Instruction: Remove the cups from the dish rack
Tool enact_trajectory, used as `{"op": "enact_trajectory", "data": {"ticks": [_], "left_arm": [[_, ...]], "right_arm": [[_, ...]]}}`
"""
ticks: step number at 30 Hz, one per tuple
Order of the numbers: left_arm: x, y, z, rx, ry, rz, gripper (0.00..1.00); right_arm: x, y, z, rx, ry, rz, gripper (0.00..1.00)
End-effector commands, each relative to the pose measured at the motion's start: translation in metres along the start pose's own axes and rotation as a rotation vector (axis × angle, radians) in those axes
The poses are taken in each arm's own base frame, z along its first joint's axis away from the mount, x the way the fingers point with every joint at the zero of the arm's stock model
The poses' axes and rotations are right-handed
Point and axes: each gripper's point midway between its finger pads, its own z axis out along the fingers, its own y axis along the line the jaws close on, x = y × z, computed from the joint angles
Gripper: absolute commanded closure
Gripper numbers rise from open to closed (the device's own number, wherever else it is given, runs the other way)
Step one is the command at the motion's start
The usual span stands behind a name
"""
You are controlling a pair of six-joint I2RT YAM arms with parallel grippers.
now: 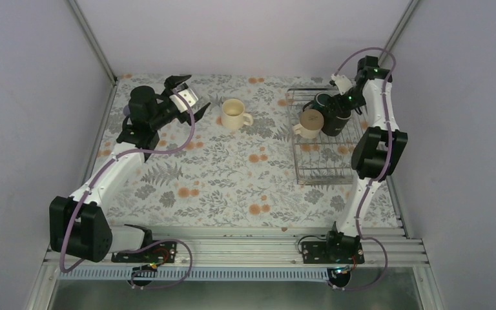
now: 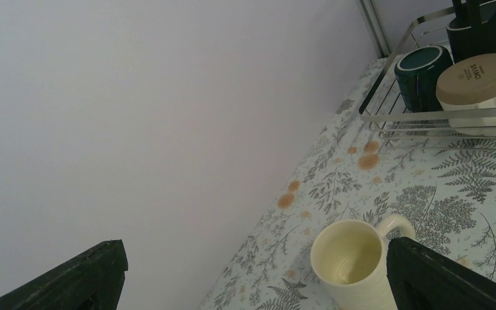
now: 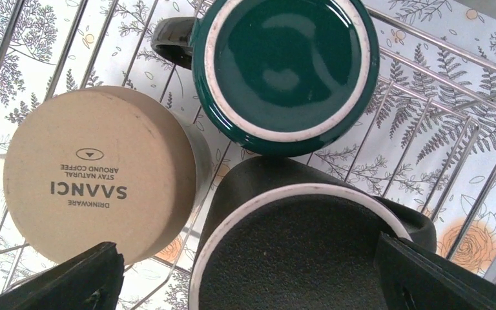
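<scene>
A cream mug (image 1: 234, 114) (image 2: 352, 265) stands upright on the floral table, just right of my left gripper (image 1: 194, 95) (image 2: 255, 284), which is open and holds nothing. The wire dish rack (image 1: 323, 161) (image 2: 426, 116) (image 3: 426, 103) holds three upturned cups at its far end: a second cream mug (image 1: 309, 123) (image 3: 97, 174) (image 2: 478, 84), a dark green mug (image 1: 320, 101) (image 3: 284, 64) (image 2: 420, 74) and a tall black mug (image 1: 338, 117) (image 3: 297, 252). My right gripper (image 1: 340, 97) (image 3: 252, 284) hangs open over the black mug's base, fingers (image 3: 71, 278) wide on either side.
Pale walls close in the table on the left, back and right, with metal posts (image 1: 93, 39) in the far corners. The rack sits near the right wall. An aluminium rail (image 1: 245, 248) with both arm bases runs along the near edge.
</scene>
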Motion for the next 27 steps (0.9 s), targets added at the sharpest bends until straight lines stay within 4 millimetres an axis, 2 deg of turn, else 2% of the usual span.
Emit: {"op": "enact_trajectory", "data": {"ticks": [1,7,11,13,14,15,19,22,25,27], "left_arm": [[-0.002,-0.002,0.001,0.01,-0.028,0.007,0.0],[0.001,-0.005,0.002,0.019,-0.033,-0.004,0.0],[0.003,-0.006,0.002,0.02,-0.028,0.004,0.0],[0.003,-0.005,0.002,0.018,-0.028,0.007,0.0],[0.004,-0.005,0.002,0.017,-0.025,0.007,0.0],[0.005,-0.004,0.002,0.015,-0.023,0.005,0.0],[0.008,-0.003,0.005,0.014,-0.018,-0.005,0.0],[0.008,-0.004,0.006,0.018,-0.021,-0.012,0.0],[0.011,-0.005,0.008,0.022,-0.016,-0.017,0.0],[0.014,-0.006,0.009,0.022,-0.011,-0.016,0.0]], "right_arm": [[-0.001,-0.006,-0.02,0.039,-0.043,0.017,0.0],[0.005,-0.023,-0.034,0.085,-0.06,0.02,0.0],[0.009,-0.052,-0.051,0.115,-0.107,0.031,0.0],[0.012,-0.064,-0.052,0.115,-0.117,0.023,0.0],[0.014,-0.069,-0.05,0.105,-0.118,0.014,0.05],[0.016,-0.07,-0.045,0.085,-0.113,-0.001,0.2],[0.019,-0.084,-0.028,0.108,-0.082,-0.052,0.57],[0.018,-0.093,-0.019,0.14,-0.076,-0.086,0.71],[0.014,-0.097,-0.007,0.143,-0.067,-0.105,0.96],[0.007,-0.1,-0.004,0.146,-0.085,-0.108,0.97]]}}
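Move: The black mug stands almost under the open right hand, its middle about 2 cm ahead, 1 cm to the right and 7 cm below; its handle sticks out some 4 cm ahead and 6 cm to the right. The green mug is about 9 cm ahead and 5 cm left, the cream cup 1 cm ahead and 9 cm left; the rack's right rim is centred 11 cm right and 5 cm back. From the left hand the black mug lies roughly 50 cm right, 11 cm ahead and 25 cm lower. Sideways to the right the empty right hand leaves the black mug, travelling about 9 cm while it arcs up some 3 cm over the handle side. It then sinks back to its starting height, fingers pointing down and edging about 2 cm forward, over the gap between the handle and the rack's right rim. The wide-open fingers shut on nothing on the way. ##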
